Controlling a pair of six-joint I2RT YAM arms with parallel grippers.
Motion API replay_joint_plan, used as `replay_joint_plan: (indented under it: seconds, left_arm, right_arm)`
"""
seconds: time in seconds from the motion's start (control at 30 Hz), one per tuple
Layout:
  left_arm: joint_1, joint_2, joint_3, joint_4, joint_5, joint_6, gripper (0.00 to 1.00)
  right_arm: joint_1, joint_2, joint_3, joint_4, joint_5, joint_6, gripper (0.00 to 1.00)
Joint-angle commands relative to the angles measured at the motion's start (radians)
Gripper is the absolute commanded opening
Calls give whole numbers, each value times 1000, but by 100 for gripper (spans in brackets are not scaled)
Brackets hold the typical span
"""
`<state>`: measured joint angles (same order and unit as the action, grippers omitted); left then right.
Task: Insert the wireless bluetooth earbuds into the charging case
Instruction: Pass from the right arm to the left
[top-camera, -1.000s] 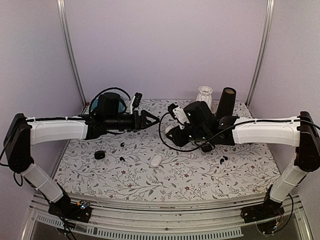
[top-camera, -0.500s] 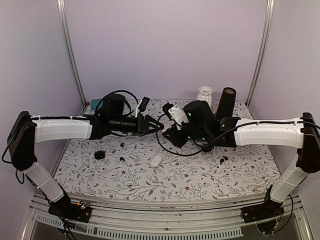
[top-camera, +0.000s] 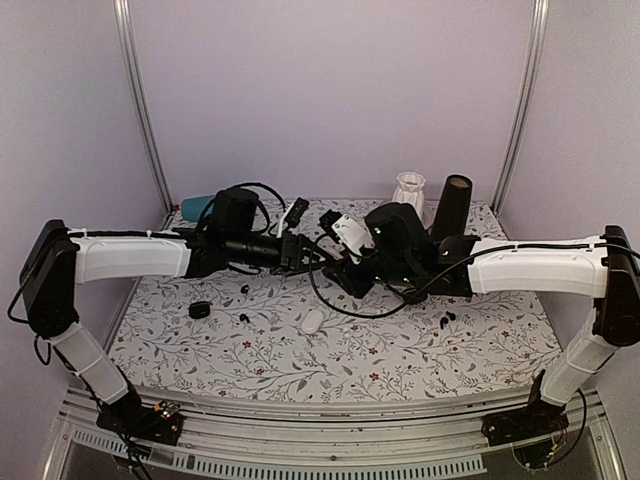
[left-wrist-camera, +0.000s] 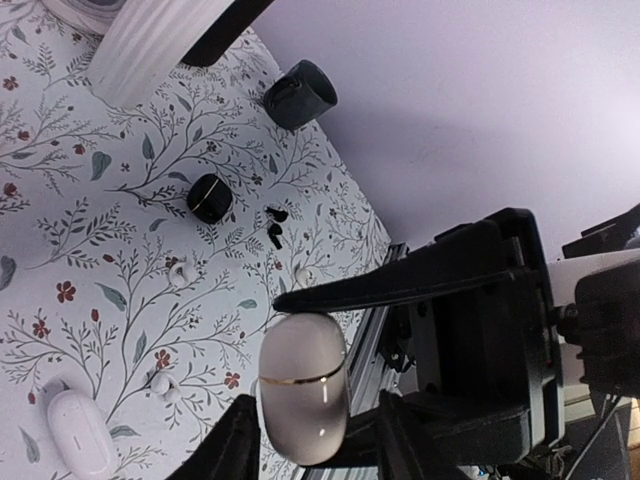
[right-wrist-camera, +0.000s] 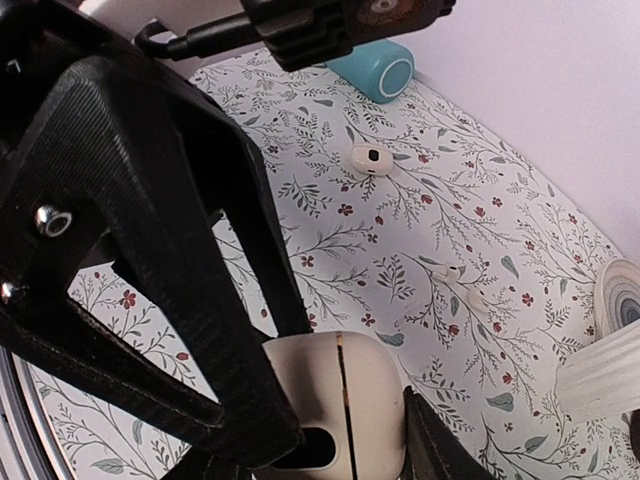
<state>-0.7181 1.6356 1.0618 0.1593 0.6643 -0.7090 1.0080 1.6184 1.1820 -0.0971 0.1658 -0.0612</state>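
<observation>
A beige pebble-shaped charging case (left-wrist-camera: 302, 385) with a gold seam hangs above the table's middle, lid closed. My right gripper (right-wrist-camera: 340, 430) is shut on it, one finger (left-wrist-camera: 390, 285) pressing its end. My left gripper (left-wrist-camera: 315, 442) faces the right one (top-camera: 336, 263), its fingers (left-wrist-camera: 228, 448) flanking the case's sides with a small gap on one side. In the top view the left gripper (top-camera: 316, 254) meets the right one there, hiding the case. Tiny black earbuds (top-camera: 243, 288) lie on the cloth under the left arm, another pair (top-camera: 445, 319) under the right arm.
A white case (top-camera: 312, 320) and a round black case (top-camera: 199, 309) lie on the floral cloth (top-camera: 380, 350). At the back a teal cup (top-camera: 197, 207) lies on its side, and a white vase (top-camera: 408, 190) and black cylinder (top-camera: 452, 205) stand. White earbuds (right-wrist-camera: 450, 272) lie loose.
My left arm has swung right toward the right gripper and its jaws have narrowed around the case. The right gripper has shifted slightly left, still holding the case.
</observation>
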Motion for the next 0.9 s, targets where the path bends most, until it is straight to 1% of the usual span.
replay_joint_plan:
  seconds: [0.0,0.07,0.17,0.23,0.3,0.37,0.4,0.5,0.53,0.57,0.67,0.87]
  left_arm:
    - [-12,18,26,20,42,-11,39]
    - [-12,26,26,36,55,-21,35]
    - [-12,35,29,55,71,-30,23]
    - [-12,35,28,65,76,-33,11]
    - [-12,30,24,75,76,-32,0]
    - [-12,19,16,86,74,-20,0]
    - [-12,10,10,95,70,-9,0]
    - [-12,-31,-12,132,64,32,0]
    - [-12,-49,-19,148,59,50,0]
    - [-12,-68,-28,164,52,64,0]
    - [-12,-132,-76,219,26,104,0]
    - [-19,-241,-188,248,-56,206,0]
  right_arm:
    - [7,-17,19,20,7,-17,16]
    - [6,-17,18,19,6,-17,16]
    - [7,-14,18,17,14,-17,17]
    - [7,-12,19,17,21,-15,18]
    - [7,-14,19,24,32,-9,28]
    - [6,-22,18,45,54,5,44]
    - [7,-32,9,63,71,15,54]
    - [5,-67,-25,108,140,52,84]
    - [7,-90,-42,122,166,64,97]
    - [5,-111,-60,139,186,104,99]
    - [4,-180,-125,204,200,176,99]
    - [3,-258,-169,249,97,304,99]
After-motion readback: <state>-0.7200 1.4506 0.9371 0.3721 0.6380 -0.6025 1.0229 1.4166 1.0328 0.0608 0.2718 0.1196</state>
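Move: Between the two grippers, the white charging case is still pinched by the right hand, its middle about 1 cm left of that hand point. From the left hand, whose parted fingers straddle its near end, it lies some 2 cm to the right, level in height and reach. A white oval box sits nearly under the left hand, roughly 20 cm down, 2 cm back and 2 cm left; the black case is about 7 cm ahead, 23 cm right and 19 cm down. Closing on the near end of the charging case while almost standing still, the left fingers pinch it; then the right fingers open wide and let go. Both hands rise about 6 cm, the left drawing a little left and back with a tilt of some 20 degrees, the right backing off to the right and rolling. ##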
